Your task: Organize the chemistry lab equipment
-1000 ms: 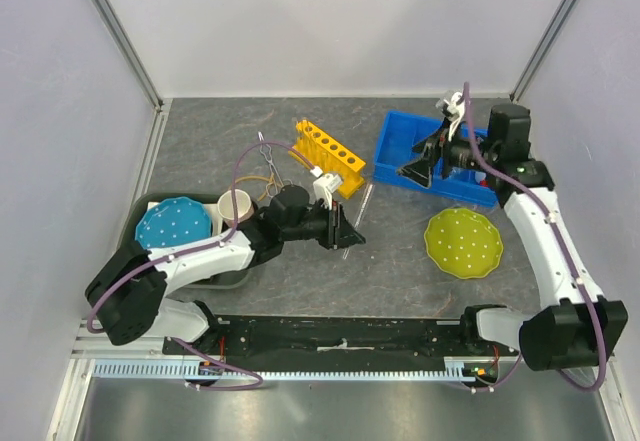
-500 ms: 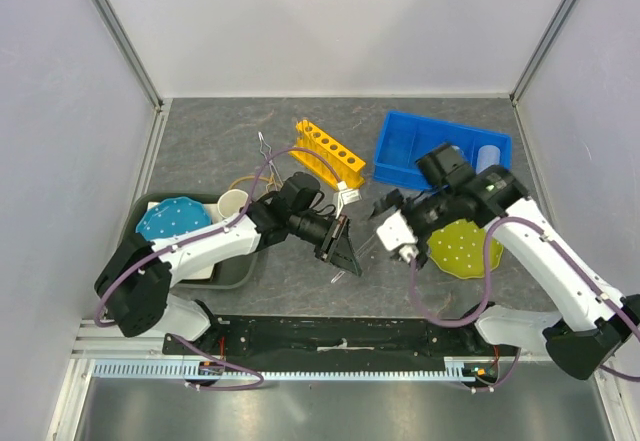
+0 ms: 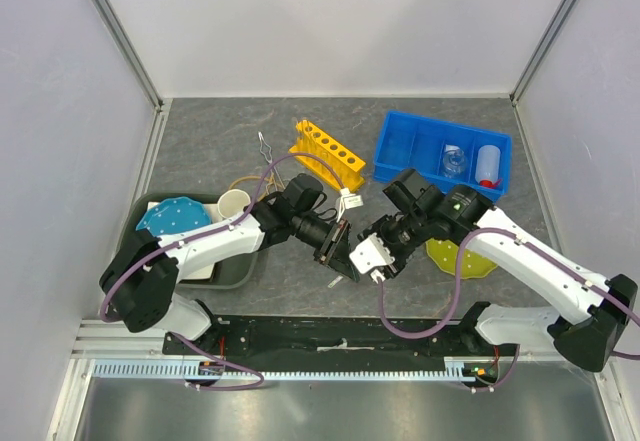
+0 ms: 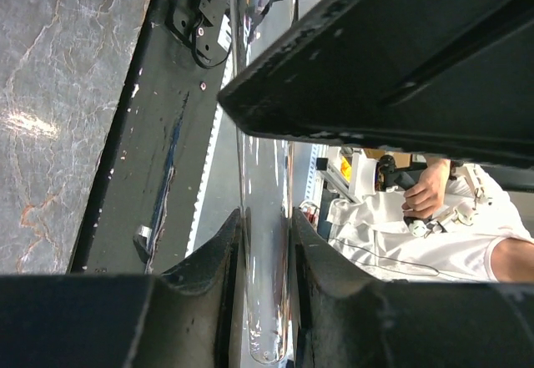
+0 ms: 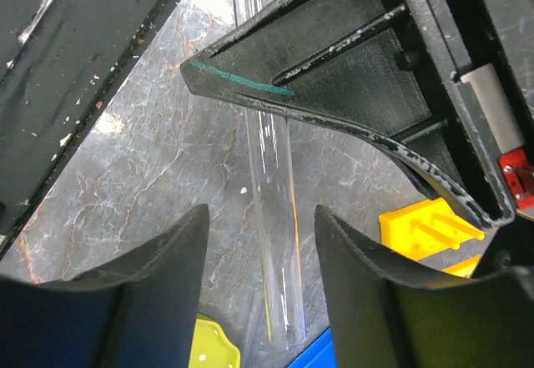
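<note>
My left gripper [image 3: 338,248] [image 4: 265,226] is shut on a thin clear rod [image 4: 265,293], a glass tube, held above the table centre. My right gripper [image 3: 372,254] [image 5: 260,218] faces it, open, with the same rod [image 5: 275,243] running between its fingers and a gap on each side. The yellow holed rack [image 3: 328,154] [image 5: 425,222] lies behind them. The tiny flask [image 3: 455,160] and the white squeeze bottle [image 3: 488,164] lie in the blue bin [image 3: 415,151]. Metal tongs [image 3: 266,147] and the tan rubber loop [image 3: 243,182] lie at the left.
A cream mug [image 3: 234,204] and a blue dotted plate [image 3: 168,217] sit in a grey tray [image 3: 235,276] at the left. A green dotted plate [image 3: 465,259] lies under my right arm. Walls close in the table on three sides.
My right arm swung from over the blue bin down to the centre and now straddles the rod; its jaws have narrowed. My left gripper shifted toward my base, still holding the rod.
</note>
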Controlling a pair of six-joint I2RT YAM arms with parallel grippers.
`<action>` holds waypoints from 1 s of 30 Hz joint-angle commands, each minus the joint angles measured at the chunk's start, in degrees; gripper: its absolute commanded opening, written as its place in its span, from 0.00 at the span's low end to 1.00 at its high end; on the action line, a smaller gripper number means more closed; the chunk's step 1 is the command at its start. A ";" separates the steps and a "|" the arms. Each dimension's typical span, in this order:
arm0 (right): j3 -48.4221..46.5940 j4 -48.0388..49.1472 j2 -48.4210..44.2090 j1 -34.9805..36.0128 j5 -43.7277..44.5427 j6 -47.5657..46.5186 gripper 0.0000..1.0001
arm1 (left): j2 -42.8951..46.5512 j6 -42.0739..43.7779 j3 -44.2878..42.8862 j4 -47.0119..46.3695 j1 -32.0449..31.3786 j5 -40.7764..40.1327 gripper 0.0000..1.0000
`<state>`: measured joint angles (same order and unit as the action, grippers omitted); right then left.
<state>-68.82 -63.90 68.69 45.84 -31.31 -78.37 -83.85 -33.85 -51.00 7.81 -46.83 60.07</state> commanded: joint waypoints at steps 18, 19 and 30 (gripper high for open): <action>4.22 5.01 -2.85 1.88 0.12 10.51 0.17 | 17.30 -2.28 2.57 0.44 4.37 -14.09 0.55; 4.30 5.80 -3.03 1.18 -1.63 11.56 0.17 | 20.89 -1.49 3.18 0.97 4.81 -18.46 0.57; 7.29 22.74 -2.16 -5.57 -12.09 43.95 0.17 | 54.03 -3.68 23.40 -15.98 5.08 -46.26 0.85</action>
<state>-62.65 -51.44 66.17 44.84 -34.52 -51.64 -38.35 -35.81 -33.58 0.73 -41.82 26.41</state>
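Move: Between the right hand's open fingers lies the glass test tube, its middle about 4 cm to that hand's left, 3 cm back and 2 cm below. The left hand already pinches it, with its middle about 3 cm to the right of the left hand and 2 cm ahead. The yellow rack stands some 24 cm ahead of the right hand and 11 cm left; the green plate lies 4 cm ahead and 23 cm right, both about 15 cm lower. Sinking about 1.5 cm, the right hand shuts its fingers on the test tube while the left still holds the other part of it. Only then does the left open wide and back off, rising about 9 cm and going some 8 cm left and a little forward, swinging counter-clockwise. The right keeps its pinch nearly in place and turns clockwise some 20 degrees. ##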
